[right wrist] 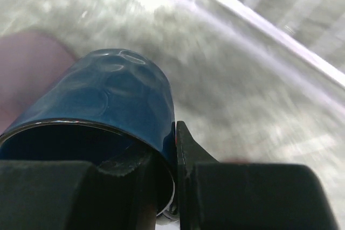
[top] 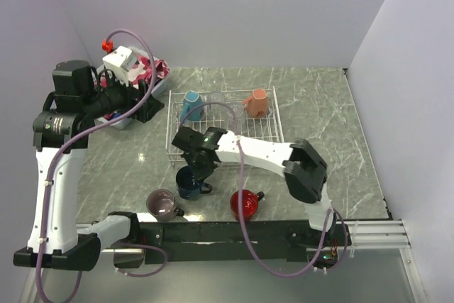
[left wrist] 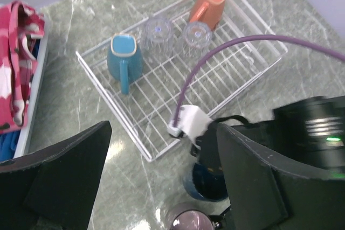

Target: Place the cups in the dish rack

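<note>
My right gripper (right wrist: 161,144) is shut on the rim of the navy mug (right wrist: 118,100), one finger inside and one outside its wall. This mug (top: 190,184) sits just in front of the dish rack (top: 234,124). In the rack lie a light blue mug (top: 191,104), a salmon mug (top: 256,103) and two clear glasses (left wrist: 157,29) (left wrist: 197,33). A mauve mug (top: 163,205) and a red mug (top: 245,205) stand near the front edge. My left gripper (left wrist: 161,133) hangs open and holds nothing, left of the rack (left wrist: 161,95).
A white plastic basket (top: 135,115) with pink cloth (left wrist: 16,68) stands at the back left, beside the left arm. A purple cable (top: 227,115) arcs over the rack from the right arm. Grey walls close in the table at the back and on both sides.
</note>
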`<state>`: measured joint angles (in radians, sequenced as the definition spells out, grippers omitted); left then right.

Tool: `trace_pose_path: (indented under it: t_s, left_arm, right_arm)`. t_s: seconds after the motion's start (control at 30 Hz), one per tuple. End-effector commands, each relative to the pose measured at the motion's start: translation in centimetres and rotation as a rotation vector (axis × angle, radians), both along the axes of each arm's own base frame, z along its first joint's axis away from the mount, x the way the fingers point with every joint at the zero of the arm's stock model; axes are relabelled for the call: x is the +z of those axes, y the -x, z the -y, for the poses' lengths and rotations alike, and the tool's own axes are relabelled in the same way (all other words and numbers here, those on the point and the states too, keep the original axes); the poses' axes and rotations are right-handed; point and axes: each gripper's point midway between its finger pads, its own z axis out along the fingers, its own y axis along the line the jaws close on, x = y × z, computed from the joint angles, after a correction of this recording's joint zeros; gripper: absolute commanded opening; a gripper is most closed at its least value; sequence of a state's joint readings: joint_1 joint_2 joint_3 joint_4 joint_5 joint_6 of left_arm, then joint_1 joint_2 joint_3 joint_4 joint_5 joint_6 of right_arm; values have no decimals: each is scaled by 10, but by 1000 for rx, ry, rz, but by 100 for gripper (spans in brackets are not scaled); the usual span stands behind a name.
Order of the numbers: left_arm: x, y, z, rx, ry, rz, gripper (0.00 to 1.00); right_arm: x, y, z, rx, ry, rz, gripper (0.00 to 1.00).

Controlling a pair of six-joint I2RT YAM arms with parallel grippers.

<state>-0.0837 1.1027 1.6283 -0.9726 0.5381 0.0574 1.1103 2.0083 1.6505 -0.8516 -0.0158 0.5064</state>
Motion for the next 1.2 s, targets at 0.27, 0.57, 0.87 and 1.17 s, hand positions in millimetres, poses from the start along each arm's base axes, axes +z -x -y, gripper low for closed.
trace_pose_path:
  t_s: [0.27, 0.57, 0.87, 1.17]
  left_arm:
    - [104, 6, 33, -150, 211, 238, 89]
    - [119, 53, 75, -511, 454, 47, 88]
    - [69, 88, 83, -733, 598, -318, 85]
    - [39, 74, 107, -645, 606, -354, 84]
  right_arm:
    - [296, -32, 77, -212, -779, 128, 0]
    - [346, -43, 99, -215, -1197, 22, 0]
    - [389, -67, 101, -187, -1443, -23, 0]
    - [399, -87, 91, -204, -1559, -70, 0]
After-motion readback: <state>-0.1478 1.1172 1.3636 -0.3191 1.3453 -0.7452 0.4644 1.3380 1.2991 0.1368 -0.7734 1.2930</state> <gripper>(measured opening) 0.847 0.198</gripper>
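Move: The right hand already pinches the wall of the dark blue cup; the open left gripper it carries towards is about 14 cm to its left, 9 ahead and 31 above. From the right hand, the rack's middle is about 21 cm ahead and 8 right, the grey-purple cup 13 left and 7 back, the red cup 14 right and 7 back, all slightly lower. From the left hand, the dark blue cup lies roughly 10 cm back, 10 right and 33 down. Still pinching the dark blue cup's wall, one finger inside, the right hand whisks it up some 35 cm, swinging about 10 cm right and forward and rolling nearly 80 degrees until its fingers point left, towards the left gripper. The left hand, fingers staying open, arcs up then down while going about 10 cm right and 8 back, turning clockwise to face the cup. ##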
